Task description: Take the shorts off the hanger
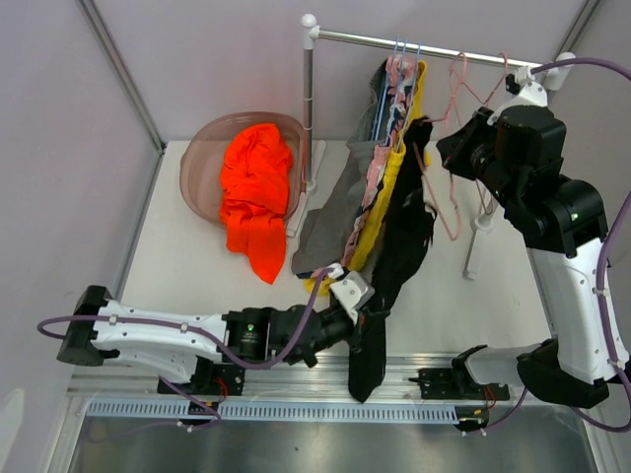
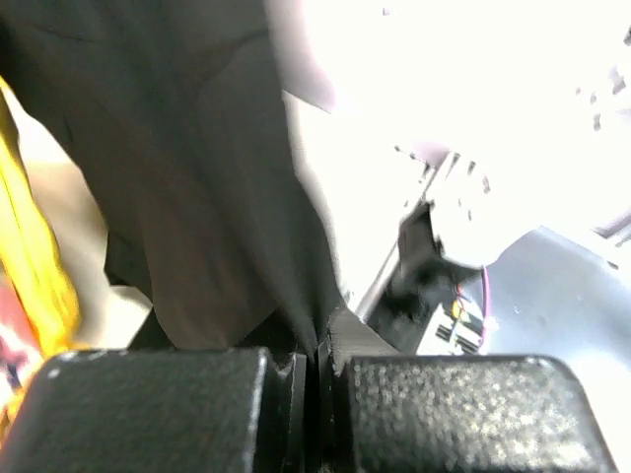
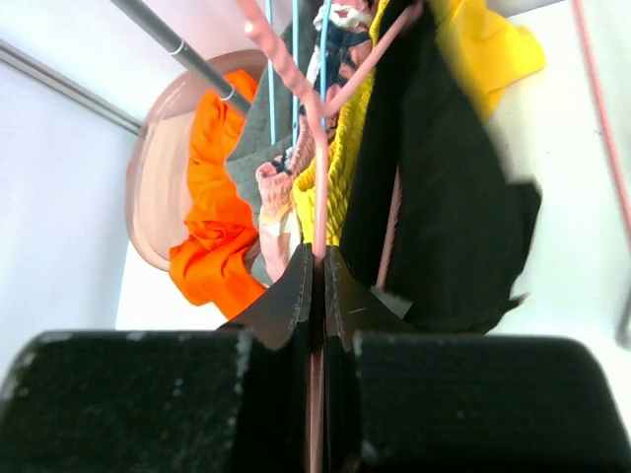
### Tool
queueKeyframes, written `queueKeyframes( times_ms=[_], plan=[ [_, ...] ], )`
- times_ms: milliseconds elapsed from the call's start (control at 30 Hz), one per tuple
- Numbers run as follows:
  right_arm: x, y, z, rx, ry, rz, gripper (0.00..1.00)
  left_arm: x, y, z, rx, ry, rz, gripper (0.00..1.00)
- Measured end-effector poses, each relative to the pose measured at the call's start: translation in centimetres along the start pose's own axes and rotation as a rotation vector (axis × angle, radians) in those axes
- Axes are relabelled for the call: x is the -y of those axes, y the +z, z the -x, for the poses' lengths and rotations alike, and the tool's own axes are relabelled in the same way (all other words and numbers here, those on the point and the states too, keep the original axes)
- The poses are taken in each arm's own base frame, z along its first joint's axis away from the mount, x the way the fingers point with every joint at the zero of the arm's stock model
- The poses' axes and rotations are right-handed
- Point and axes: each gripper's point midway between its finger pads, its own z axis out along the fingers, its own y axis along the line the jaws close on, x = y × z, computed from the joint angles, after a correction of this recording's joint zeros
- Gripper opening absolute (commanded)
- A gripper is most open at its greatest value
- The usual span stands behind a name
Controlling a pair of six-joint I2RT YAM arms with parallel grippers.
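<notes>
Black shorts point(image 1: 402, 246) hang from a pink hanger point(image 1: 441, 202) on the rail, and their lower end trails down to the table's front edge. My left gripper point(image 1: 371, 313) is shut on the black cloth point(image 2: 207, 197) low down, with the fabric pinched between its fingers point(image 2: 320, 360). My right gripper point(image 1: 449, 150) is shut on the pink hanger's wire point(image 3: 319, 212) beside the black shorts point(image 3: 444, 197). Yellow shorts point(image 1: 380, 212), pink patterned shorts point(image 1: 373, 177) and grey shorts point(image 1: 330, 222) hang to the left of them. Orange shorts point(image 1: 254, 192) lie in the basin.
A translucent pink basin point(image 1: 197, 158) stands at the back left. The rack's upright post point(image 1: 309, 108) and rail point(image 1: 434, 47) stand behind the clothes, with a second post point(image 1: 478, 236) on the right. An empty pink hanger point(image 1: 463, 79) hangs further right on the rail.
</notes>
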Motion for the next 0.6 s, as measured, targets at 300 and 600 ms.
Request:
queueKeyframes(
  times_ms=[300, 600],
  plan=[
    [0.7, -1.6, 1.7, 0.060, 0.020, -0.017, 0.00, -4.1, 1.4, -8.1, -0.191, 0.037, 0.159, 0.00],
    [1.3, -8.3, 1.0, 0.078, 0.156, 0.086, 0.00, -11.0, 11.2, 2.5, -0.068, -0.031, 0.311, 0.00]
  ],
)
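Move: The left hand pinches the black shorts; the basket lies roughly 38 cm ahead, 29 to its left and 27 below. The yellow shorts hang about 25 cm ahead of that hand, 2 to its right and slightly lower. For the right hand, shut on the pink hanger, the middle of the black shorts is some 12 cm back, 5 to its left and 15 below. Left dips about 9 cm, then swings forward and up with the black shorts; right draws the hanger back. ##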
